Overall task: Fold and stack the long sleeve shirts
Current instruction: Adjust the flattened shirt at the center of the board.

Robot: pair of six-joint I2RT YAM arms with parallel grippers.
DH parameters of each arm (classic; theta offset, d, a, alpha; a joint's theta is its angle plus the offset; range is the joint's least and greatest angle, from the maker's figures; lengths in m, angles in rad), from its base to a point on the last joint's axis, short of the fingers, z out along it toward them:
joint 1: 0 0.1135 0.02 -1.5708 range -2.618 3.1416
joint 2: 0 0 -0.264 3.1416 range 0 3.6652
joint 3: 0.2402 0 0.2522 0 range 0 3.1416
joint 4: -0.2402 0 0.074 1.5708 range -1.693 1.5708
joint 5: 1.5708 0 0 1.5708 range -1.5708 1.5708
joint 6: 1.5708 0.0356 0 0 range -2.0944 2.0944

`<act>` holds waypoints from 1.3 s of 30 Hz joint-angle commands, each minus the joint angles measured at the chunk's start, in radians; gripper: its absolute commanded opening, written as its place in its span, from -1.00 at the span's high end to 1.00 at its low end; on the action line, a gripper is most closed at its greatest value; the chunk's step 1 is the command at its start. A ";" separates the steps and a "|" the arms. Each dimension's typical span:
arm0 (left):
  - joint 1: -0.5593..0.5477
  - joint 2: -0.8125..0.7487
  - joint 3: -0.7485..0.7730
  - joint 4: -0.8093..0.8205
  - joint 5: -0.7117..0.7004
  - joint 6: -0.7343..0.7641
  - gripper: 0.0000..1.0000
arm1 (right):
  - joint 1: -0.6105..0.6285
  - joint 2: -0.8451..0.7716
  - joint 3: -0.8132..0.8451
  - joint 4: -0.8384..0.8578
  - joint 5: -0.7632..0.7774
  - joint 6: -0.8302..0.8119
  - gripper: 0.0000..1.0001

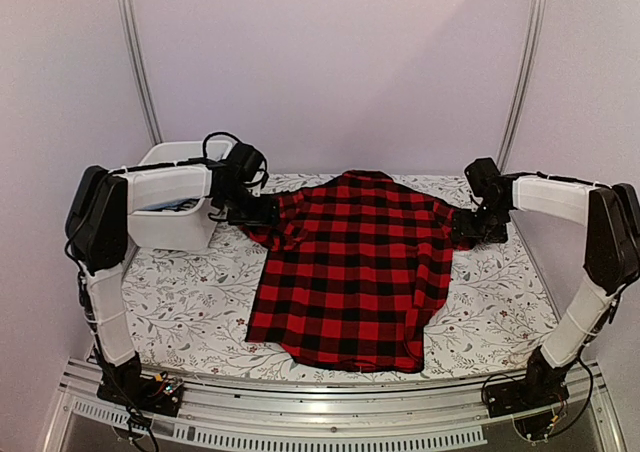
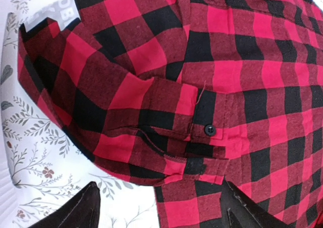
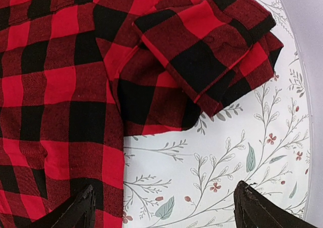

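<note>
One long sleeve shirt (image 1: 350, 272), red-and-black check, lies flat on the flowered table cover with both sleeves folded in over its shoulders. My left gripper (image 1: 262, 210) hovers at the shirt's left shoulder. In the left wrist view it (image 2: 161, 214) stands open above the folded sleeve's buttoned cuff (image 2: 202, 132), with one of its fingers (image 2: 75, 213) over bare cover. My right gripper (image 1: 462, 227) is at the right shoulder. In the right wrist view it (image 3: 164, 210) is open over bare cover beside the shirt's edge, and the folded right cuff (image 3: 212, 51) lies beyond it. Neither gripper holds anything.
A white plastic bin (image 1: 170, 227) stands at the back left, just behind my left arm, with something dark inside. The table cover (image 1: 190, 312) shows bare to the left, the right and in front of the shirt. Two metal posts rise behind the table.
</note>
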 commanded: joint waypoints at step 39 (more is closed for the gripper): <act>-0.202 -0.182 -0.481 0.187 0.235 -0.192 -0.56 | 0.343 -0.214 -0.597 0.246 -0.307 0.451 0.60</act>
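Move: The right hand's goal, the doubled strip along the shirt's right side, lies about 15 cm back, 12 cm left and 8 cm below it; the right sleeve is some 6 cm ahead and 2 cm right, the right hem corner about 32 cm back and 14 cm left. From the left hand, the body's left half is roughly 16 cm back, 5 cm right and 8 cm down, the left sleeve about 5 cm straight ahead, the white bin 25 cm left and 3 cm farther out. The right fingertips come down onto the doubled strip at the shirt's right side, after sweeping back and left about 19 cm from beside the sleeve and then sinking; its wrist rolls some 25 degrees, swinging the fingertips left, as they close to a narrow gap. The left hand, fingers still wide open, draws back and somewhat right away from the left sleeve, then lowers over the body's left half. ##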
